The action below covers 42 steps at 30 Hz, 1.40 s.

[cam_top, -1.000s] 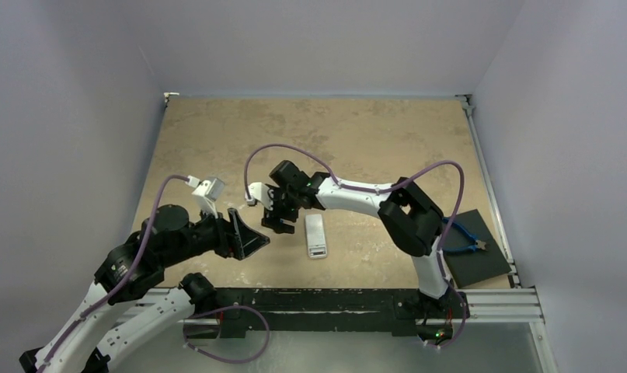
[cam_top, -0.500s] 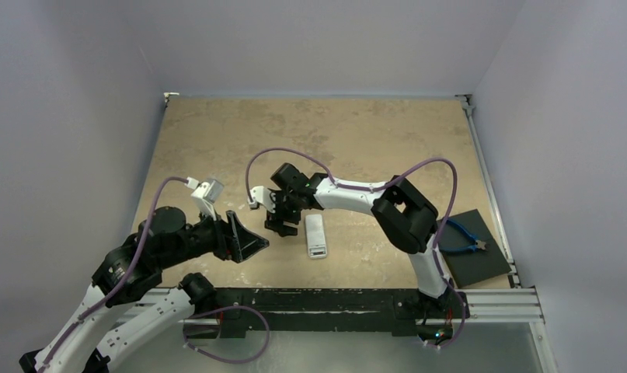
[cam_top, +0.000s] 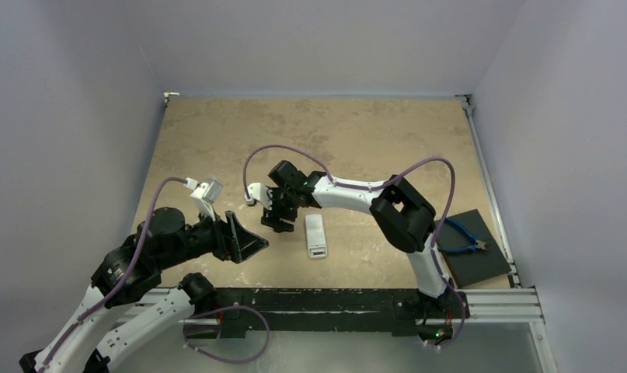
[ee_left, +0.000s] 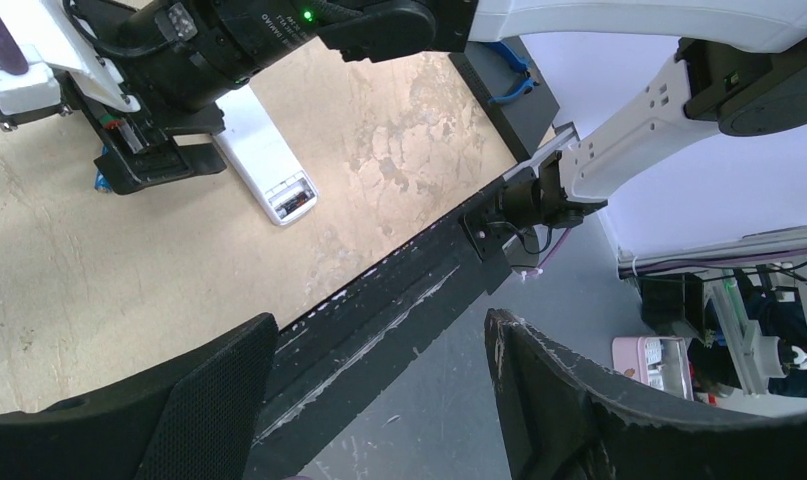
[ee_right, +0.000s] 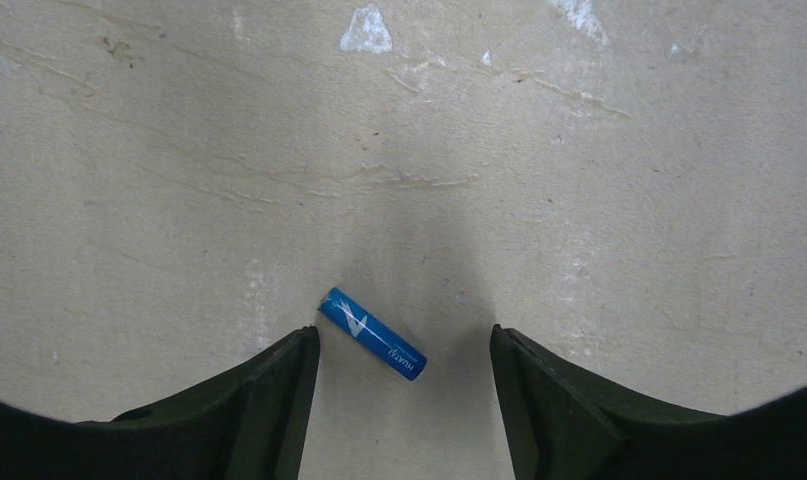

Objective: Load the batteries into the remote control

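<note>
The white remote control (cam_top: 315, 235) lies back up near the table's front, its battery bay uncovered at the near end (ee_left: 291, 200). Just left of it, my right gripper (cam_top: 277, 223) points down at the table. In the right wrist view a blue battery (ee_right: 372, 333) lies slanted on the table between the open fingers of the right gripper (ee_right: 404, 345). Its upper end is close to the left fingertip (ee_right: 304, 345), and nothing is gripped. My left gripper (cam_top: 248, 241) hovers open and empty at the front left, with the left gripper (ee_left: 379, 350) facing the table's front rail.
A black pad (cam_top: 481, 260) with blue-handled pliers (cam_top: 467, 238) sits at the table's right front corner. The black front rail (ee_left: 399, 290) runs along the near edge. Purple cables loop over both arms.
My right gripper has shifted slightly left over the blue battery, and its fingers have drawn in a little. The left arm and the remote have not moved.
</note>
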Tool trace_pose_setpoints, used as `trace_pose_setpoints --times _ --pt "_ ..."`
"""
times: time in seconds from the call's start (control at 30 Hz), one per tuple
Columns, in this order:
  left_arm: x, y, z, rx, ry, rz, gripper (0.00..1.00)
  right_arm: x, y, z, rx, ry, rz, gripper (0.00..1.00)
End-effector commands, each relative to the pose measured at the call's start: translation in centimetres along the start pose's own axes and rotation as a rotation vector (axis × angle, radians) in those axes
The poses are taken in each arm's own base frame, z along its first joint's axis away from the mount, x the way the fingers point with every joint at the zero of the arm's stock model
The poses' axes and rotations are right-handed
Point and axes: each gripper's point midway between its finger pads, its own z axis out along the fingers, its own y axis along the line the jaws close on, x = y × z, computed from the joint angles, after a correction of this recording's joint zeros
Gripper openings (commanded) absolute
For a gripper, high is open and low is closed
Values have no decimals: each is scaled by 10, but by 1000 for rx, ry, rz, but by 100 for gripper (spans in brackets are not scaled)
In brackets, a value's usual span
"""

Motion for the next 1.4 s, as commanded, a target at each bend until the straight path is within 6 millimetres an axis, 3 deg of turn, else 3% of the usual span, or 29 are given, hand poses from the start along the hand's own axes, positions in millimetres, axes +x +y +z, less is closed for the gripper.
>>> trace_pose_setpoints --times 0.0,0.4,0.67,0.93,1.13,1.37 --pt "-3 -5 -5 19 -12 6 76 -6 -4 5 -1 -18 -3 70" --pt "-3 -6 -3 24 -12 1 76 15 6 11 -29 29 29 59" --pt "-2 -6 -1 28 -8 -11 76 30 15 12 -40 54 75 43" --pt "0 -7 2 35 -2 -22 76 50 24 11 -34 106 132 18" --pt "1 -5 6 27 1 -43 76 48 28 3 -16 87 177 0" --pt "5 6 13 -9 4 -77 76 35 39 -5 2 19 215 0"
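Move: Just under the right hand's open fingers lies the blue battery, about 1 cm back and 1 cm below the hand point, slanting across the gap between the fingertips. The remote's middle stands roughly 11 cm to the right of that hand and 4 cm back, at table height; its open battery compartment is about 4 cm nearer the base than its middle. For the left hand, waiting higher up, the battery lies some 14 cm ahead, 6 cm to its right and 25 cm below. Sinking about 1 cm to the battery, the right hand almost stands there while its wide-open fingers close fully, one on each side, and pinch the battery about its middle. As they finish closing, the hand draws back about 1.5 cm and 1 cm to the right, towards the remote, staying low and turning slightly clockwise. ##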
